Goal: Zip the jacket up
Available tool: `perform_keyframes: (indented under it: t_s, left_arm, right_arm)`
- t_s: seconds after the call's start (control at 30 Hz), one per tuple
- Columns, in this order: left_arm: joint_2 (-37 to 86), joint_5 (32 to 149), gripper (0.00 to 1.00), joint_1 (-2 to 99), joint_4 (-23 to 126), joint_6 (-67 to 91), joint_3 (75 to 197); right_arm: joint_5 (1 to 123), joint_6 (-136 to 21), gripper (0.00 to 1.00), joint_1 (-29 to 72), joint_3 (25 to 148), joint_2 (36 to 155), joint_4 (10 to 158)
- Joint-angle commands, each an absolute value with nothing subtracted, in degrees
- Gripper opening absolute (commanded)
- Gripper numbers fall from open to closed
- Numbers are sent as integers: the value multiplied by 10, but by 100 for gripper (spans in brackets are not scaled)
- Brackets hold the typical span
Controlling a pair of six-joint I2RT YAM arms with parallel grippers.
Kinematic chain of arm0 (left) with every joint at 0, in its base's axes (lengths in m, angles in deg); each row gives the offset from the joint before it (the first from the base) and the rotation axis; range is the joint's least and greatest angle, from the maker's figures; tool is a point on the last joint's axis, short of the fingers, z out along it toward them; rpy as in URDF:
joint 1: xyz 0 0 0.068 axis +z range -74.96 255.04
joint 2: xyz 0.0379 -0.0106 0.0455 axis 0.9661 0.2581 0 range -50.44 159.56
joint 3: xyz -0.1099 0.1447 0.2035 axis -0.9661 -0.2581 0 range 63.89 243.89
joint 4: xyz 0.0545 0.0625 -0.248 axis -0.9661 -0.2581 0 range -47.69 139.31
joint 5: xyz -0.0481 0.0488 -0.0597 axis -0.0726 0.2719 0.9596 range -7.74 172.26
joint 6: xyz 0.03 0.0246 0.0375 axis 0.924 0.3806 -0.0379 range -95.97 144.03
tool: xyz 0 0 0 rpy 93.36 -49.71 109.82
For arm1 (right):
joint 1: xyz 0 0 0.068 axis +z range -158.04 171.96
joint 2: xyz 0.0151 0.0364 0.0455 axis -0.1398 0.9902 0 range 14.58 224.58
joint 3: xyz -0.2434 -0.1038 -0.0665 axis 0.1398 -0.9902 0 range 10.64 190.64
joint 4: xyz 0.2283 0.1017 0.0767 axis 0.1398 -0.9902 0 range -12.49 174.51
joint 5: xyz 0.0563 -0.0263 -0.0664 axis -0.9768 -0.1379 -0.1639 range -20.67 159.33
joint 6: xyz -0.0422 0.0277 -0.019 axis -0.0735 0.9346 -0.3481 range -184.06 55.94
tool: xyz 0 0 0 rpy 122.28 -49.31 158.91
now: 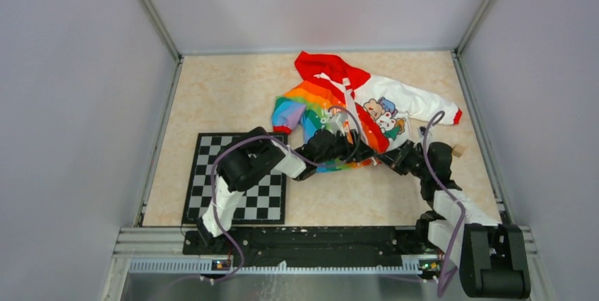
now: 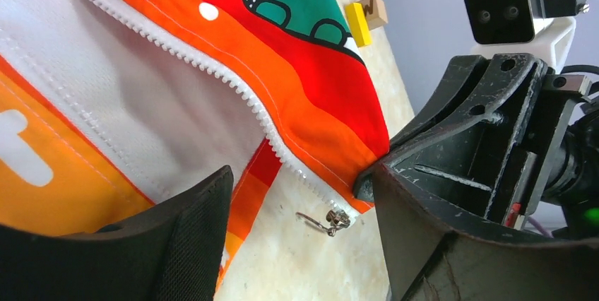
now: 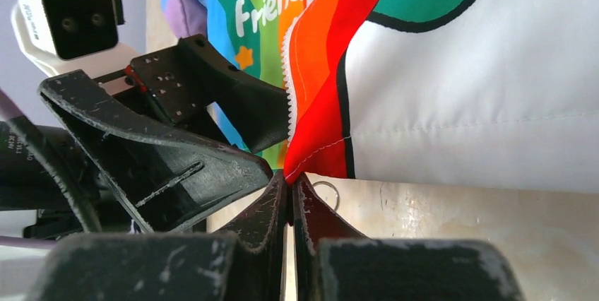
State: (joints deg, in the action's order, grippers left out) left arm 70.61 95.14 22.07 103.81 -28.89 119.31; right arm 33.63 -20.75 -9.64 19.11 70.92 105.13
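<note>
The jacket [image 1: 353,103] lies flat at the back of the table, red hood away from me, rainbow half on the left, white cartoon half on the right. Its front is unzipped at the hem. In the left wrist view the white zipper teeth [image 2: 212,71] run down to the metal slider [image 2: 337,221], which hangs in the air at the bottom end with its ring pull beside it. My left gripper [image 2: 304,237] stands open around the slider, touching nothing. My right gripper [image 3: 292,181] is shut on the jacket's red bottom corner [image 3: 311,152], just beside the slider.
A checkerboard mat [image 1: 240,181] lies at the front left under the left arm. Small letter blocks [image 2: 364,18] sit on the table to the right of the jacket. Grey walls enclose the table on three sides.
</note>
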Motion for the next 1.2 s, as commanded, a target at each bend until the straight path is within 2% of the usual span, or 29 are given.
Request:
perform_keyframes:
  t_s: [0.0,0.17,0.3,0.47,0.6,0.73,0.93,1.1,1.17]
  left_arm:
    - [728,962,76,218,1103,-331,1201]
    - [755,1000,75,219,1142,-347,1234]
    - [763,1002,66,219,1155,-352,1244]
    - [761,1005,36,221,1153,-327,1253]
    - [747,995,16,225,1133,-282,1246]
    - [736,993,2,225,1121,-245,1242]
    - [736,1013,0,225,1155,-240,1235]
    - [732,1023,0,225,1162,-228,1239]
    - [727,1027,0,225,1161,-223,1242]
  right_arm:
    - [311,-193,0,-103,184,683,1105]
    - [302,-190,0,-103,180,692,1108]
    - [296,-181,0,-102,169,694,1118]
    - [300,-187,0,-103,169,693,1100]
    - [369,-248,0,-102,212,689,953]
    - [405,-291,22,-101,252,704,866]
    - [479,-321,37,-85,302,664,755]
    - [596,-330,42,-17,354,604,660]
    - [596,-340,43,-6,366,595,661]
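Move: The zip edge of the white half, near its lower corner, is about 2 cm to the left hand's right, level ahead and a touch higher, between or just past its open fingers. The metal slider lies some 2 cm back, 1 cm right and 2 cm below that hand. The rainbow half's zip edge runs about 3 cm to its left, level ahead and 4 cm lower. From the right hand, still pinching the corner, the slider is 1 cm left, level ahead and 2 cm below. The left fingers close fully on the white half's toothed edge just above its lower corner, after the hand slides about 2 cm right and rises 1 cm onto it. The right hand, still pinching the corner, first eases back 1 cm; once the left closes it opens almost halfway and lets go, dipping 2 cm and shifting some 3 cm right, then rises again while rolling its left side down about 20 degrees. ##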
